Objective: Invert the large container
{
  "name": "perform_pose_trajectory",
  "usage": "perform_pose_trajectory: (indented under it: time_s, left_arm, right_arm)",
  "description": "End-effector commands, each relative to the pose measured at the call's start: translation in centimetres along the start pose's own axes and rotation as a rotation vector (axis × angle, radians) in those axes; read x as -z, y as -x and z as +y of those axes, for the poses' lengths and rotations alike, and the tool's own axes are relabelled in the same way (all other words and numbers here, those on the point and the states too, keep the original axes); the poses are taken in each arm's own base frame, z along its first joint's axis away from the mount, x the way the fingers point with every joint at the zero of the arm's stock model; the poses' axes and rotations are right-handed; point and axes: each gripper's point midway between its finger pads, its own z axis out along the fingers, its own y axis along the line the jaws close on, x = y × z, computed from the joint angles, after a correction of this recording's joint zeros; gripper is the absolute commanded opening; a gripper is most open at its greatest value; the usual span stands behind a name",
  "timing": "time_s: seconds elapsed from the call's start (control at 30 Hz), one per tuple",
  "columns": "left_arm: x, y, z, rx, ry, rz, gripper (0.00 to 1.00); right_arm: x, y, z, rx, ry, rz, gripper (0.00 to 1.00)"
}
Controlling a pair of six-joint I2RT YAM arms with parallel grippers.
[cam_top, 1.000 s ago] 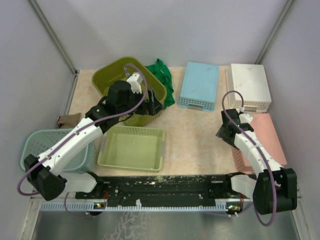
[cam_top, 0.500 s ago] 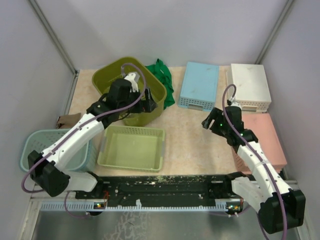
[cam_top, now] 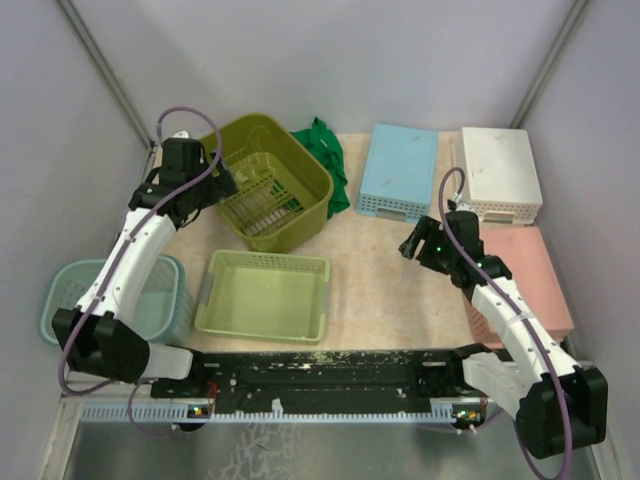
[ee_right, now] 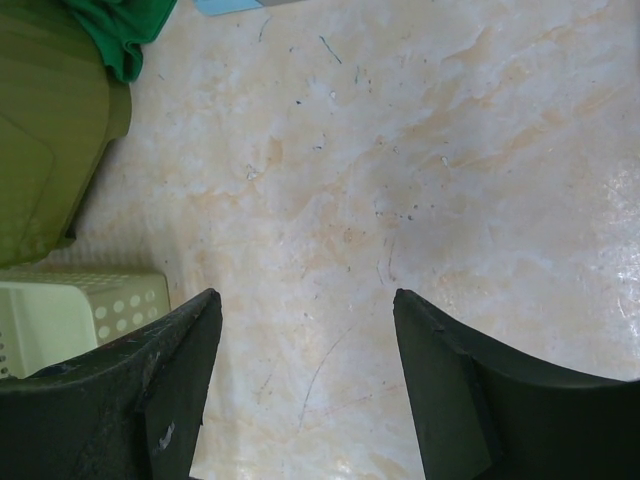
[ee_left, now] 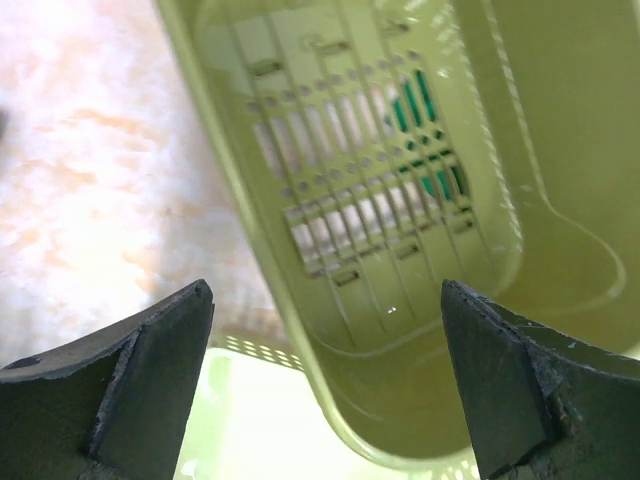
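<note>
The large container (cam_top: 268, 185) is an olive-green bin at the back left, tipped so that its mouth and slotted bottom face up towards the camera. My left gripper (cam_top: 222, 182) hovers at its left rim, open and holding nothing. In the left wrist view the container (ee_left: 400, 200) fills the frame, and its curved rim runs between the wide-apart fingers of the left gripper (ee_left: 327, 292). My right gripper (cam_top: 409, 245) hangs open over bare table right of centre, well away from the bin. The right wrist view shows the right gripper (ee_right: 306, 296) above the tabletop and the container (ee_right: 45, 150) at far left.
A green cloth (cam_top: 325, 160) lies against the bin's right side. A light green tray (cam_top: 265, 295) sits in front of it and a teal basket (cam_top: 150, 300) at near left. A blue bin (cam_top: 400, 172), a white bin (cam_top: 500, 170) and a pink bin (cam_top: 530, 280) stand on the right.
My left arm has drawn back from over the bin to its left rim, uncovering the bin's inside. My right arm swung out left over the table, then held still.
</note>
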Motion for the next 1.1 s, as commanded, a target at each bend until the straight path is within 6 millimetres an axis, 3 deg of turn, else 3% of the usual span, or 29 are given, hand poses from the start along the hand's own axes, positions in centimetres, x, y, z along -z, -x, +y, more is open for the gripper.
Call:
perform_pose_trajectory:
  time_s: [0.0,0.27,0.4,0.53,0.73,0.9,1.07]
  left_arm:
    - [-2.2,-1.0,3.4,0.045,0.127,0.040,0.99]
    - [-5.8,-4.0,3.6,0.052,0.138,0.116,0.83]
    - [-6.5,-4.2,3.5,0.056,0.148,0.138,0.61]
    - [-5.9,-1.4,2.7,0.053,0.125,0.058,0.37]
    - [-3.9,4.7,0.4,0.038,0.053,-0.099,0.03]
    - [-1.6,9.5,-2.0,0.010,-0.031,-0.211,0.00]
    - [2.1,13.1,-3.9,-0.045,-0.138,-0.347,0.00]
  right_arm:
    - [-0.5,1.0,1.1,0.028,0.041,-0.021,0.70]
    - [-0.8,0.8,0.8,0.037,0.030,-0.008,0.70]
    - [-1.0,0.5,0.6,0.034,0.025,-0.002,0.70]
    - [-1.1,0.4,0.5,0.033,0.020,0.002,0.69]
    - [-1.3,0.6,0.6,0.033,0.023,0.000,0.69]
    - [-1.4,0.5,0.8,0.035,0.024,0.011,0.68]
    - [-0.9,0.8,0.6,0.038,0.020,-0.011,0.68]
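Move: The large olive container stands open side up just right of the left hand: its middle is about 9 cm right, 2 cm ahead and 16 cm below, and its left rim is nearly under the fingers, 2 cm left and about 9 cm down. The green cloth lies some 21 cm right and 9 cm ahead. The pale green basket is 24 cm back and 6 cm right. From the right hand, the container is about 35 cm left and 16 cm ahead. The left hand eases about 2 cm left and sinks some 9 cm over the container's left rim with open fingers tipping about 13 degrees further down, then closes them from wide open to nearly shut, pinching the rim with one finger inside and one outside the wall. Keeping that pinch, it lifts about 12 cm from its lowest point while pushing some 5 cm forward, the fingers levelling by about 15 degrees as the container's left side comes up with them. ##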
